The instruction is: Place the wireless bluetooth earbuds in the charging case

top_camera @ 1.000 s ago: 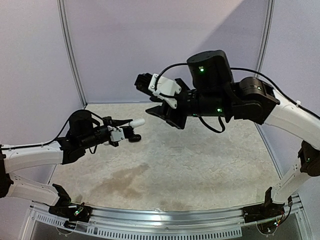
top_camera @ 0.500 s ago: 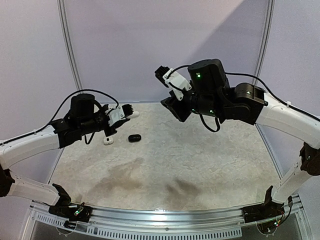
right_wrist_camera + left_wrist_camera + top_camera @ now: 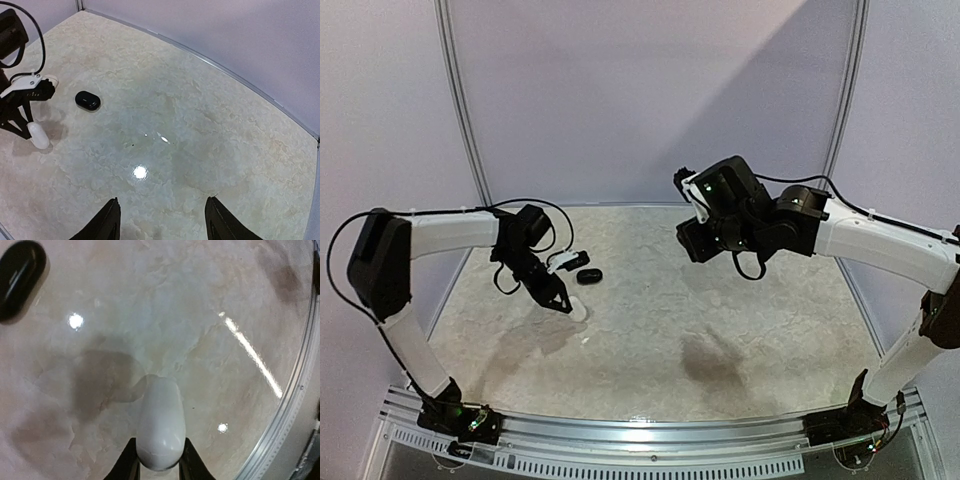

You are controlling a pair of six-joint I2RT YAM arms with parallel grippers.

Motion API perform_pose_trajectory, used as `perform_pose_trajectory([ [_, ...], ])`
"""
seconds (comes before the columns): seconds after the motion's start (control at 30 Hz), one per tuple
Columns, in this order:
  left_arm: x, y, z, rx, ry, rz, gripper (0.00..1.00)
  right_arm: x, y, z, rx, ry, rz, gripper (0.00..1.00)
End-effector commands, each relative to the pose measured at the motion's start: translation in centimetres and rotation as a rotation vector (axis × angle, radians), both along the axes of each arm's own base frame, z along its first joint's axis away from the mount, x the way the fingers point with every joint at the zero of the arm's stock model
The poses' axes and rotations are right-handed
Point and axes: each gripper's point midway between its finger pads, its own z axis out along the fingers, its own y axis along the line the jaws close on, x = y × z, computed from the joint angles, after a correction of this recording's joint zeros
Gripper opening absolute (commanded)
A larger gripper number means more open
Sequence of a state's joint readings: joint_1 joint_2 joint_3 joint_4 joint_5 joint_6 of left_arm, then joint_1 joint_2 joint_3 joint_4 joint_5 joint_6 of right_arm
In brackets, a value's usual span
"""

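My left gripper (image 3: 159, 452) is shut on a white pebble-shaped charging case (image 3: 160, 422), whose far end points down at the marble tabletop. From above, that case (image 3: 578, 308) sits low at the table's left, just below the left gripper (image 3: 558, 292). A black oval case (image 3: 588, 275) lies closed on the table next to it, top left in the left wrist view (image 3: 17, 277). My right gripper (image 3: 162, 220) hovers open and empty over the table's middle right. A small white piece (image 3: 50, 80) peeks from behind the left gripper; I cannot tell whether it is an earbud.
Pale purple walls (image 3: 640, 100) enclose the table at the back and sides. A metal rail (image 3: 300, 405) runs along the near edge. The right arm (image 3: 840, 225) reaches in from the right, well above the tabletop.
The left arm swung down and brought the white case from mid-air to the tabletop beside the black case. The right arm drew back to the right and lower, its jaws spreading wider.
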State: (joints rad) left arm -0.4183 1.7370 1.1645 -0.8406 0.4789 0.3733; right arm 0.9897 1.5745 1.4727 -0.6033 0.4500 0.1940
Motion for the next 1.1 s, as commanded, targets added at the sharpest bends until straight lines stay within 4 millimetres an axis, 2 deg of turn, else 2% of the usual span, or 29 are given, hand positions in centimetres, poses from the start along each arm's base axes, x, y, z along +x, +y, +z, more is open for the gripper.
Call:
perform_pose_trajectory([
  [0.0,-2.2,0.8,-0.3,-0.079,0.281,0.045,0.00,-0.8,-0.7,-2.0,0.018,0.072,-0.032,0.59],
  [0.13,-1.9,0.7,0.2,-0.109,0.209,0.014,0.01,-1.2,-1.6,-2.4,0.058,0.080,-0.073,0.62],
  [0.17,-1.9,0.8,0.1,-0.103,0.204,0.012,0.07,-1.2,-1.8,-2.3,0.066,0.078,-0.082,0.63],
  [0.27,-1.6,1.2,-0.3,-0.079,0.196,0.025,0.38,-1.2,-2.3,-2.1,0.078,0.074,-0.106,0.71],
  [0.37,-0.8,1.8,-0.2,-0.044,0.141,0.059,0.65,-0.6,-2.9,-1.7,0.086,0.081,-0.137,0.87],
  [0.4,-0.6,2.0,0.1,-0.038,0.111,0.065,0.85,0.0,-3.7,-1.8,0.091,0.094,-0.166,0.92],
  [0.43,-0.4,2.2,0.5,-0.032,0.082,0.074,0.96,0.4,-4.4,-2.0,0.110,0.115,-0.198,0.98],
  [0.5,0.3,2.7,1.8,-0.010,0.011,0.100,0.99,1.5,-6.2,-2.4,0.131,0.146,-0.269,0.99],
  [0.6,1.7,3.7,5.3,0.028,-0.131,0.141,0.99,3.1,-9.7,-2.9,0.165,0.179,-0.389,0.99],
  [0.7,4.1,6.5,9.4,0.116,-0.411,0.235,0.99,4.5,-14.9,-4.0,0.217,0.211,-0.530,0.99],
  [0.73,5.4,7.4,11.3,0.123,-0.549,0.284,0.99,4.8,-16.9,-4.4,0.227,0.207,-0.582,0.99],
  [0.8,6.2,9.0,14.5,0.123,-0.732,0.370,0.99,4.8,-20.6,-4.1,0.274,0.157,-0.663,0.99],
  [0.83,6.5,9.9,15.2,0.130,-0.775,0.438,0.99,4.8,-22.6,-4.5,0.292,0.141,-0.705,0.99],
  [0.87,6.7,10.7,15.5,0.141,-0.796,0.509,0.99,4.4,-24.5,-4.6,0.327,0.118,-0.740,0.99],
  [0.9,6.8,11.6,15.5,0.156,-0.800,0.588,0.99,3.9,-26.7,-6.2,0.335,0.114,-0.787,0.99],
  [0.93,6.9,12.7,15.3,0.184,-0.799,0.661,0.99,3.4,-28.6,-4.7,0.384,0.043,-0.820,0.99],
  [0.97,6.9,13.7,14.8,0.212,-0.791,0.734,0.99,2.6,-30.5,-6.1,0.355,0.009,-0.862,0.99],
  [1.03,6.4,15.7,13.2,0.269,-0.780,0.857,0.99,0.8,-33.1,-5.0,0.297,-0.154,-0.891,0.99],
  [1.07,6.0,16.5,12.5,0.280,-0.782,0.912,0.99,0.0,-34.3,-5.2,0.256,-0.214,-0.917,0.99],
])
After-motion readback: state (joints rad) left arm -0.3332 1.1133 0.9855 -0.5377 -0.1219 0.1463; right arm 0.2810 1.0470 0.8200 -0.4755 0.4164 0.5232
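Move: The left gripper already holds the white charging case low over the table. Its set-down spot is about 2 cm back, 1 cm left and 3 cm below the hand. The black case lies some 9 cm ahead and 5 cm to the hand's right; the spotted white case is roughly 7 cm ahead and 7 cm to its left. From the empty right hand, the held charging case is about 22 cm left, 4 cm back and 21 cm lower. Ease the left gripper down a couple of centimetres and slightly back-left, set the charging case on the table and open wide to let go. Then lift away some 17 cm, swinging left and forward while the fingers tip up and turn counter-clockwise. Meanwhile sink the right gripper a little, open it fully and sweep it about 30 cm right, away from the cases, turning clockwise. ##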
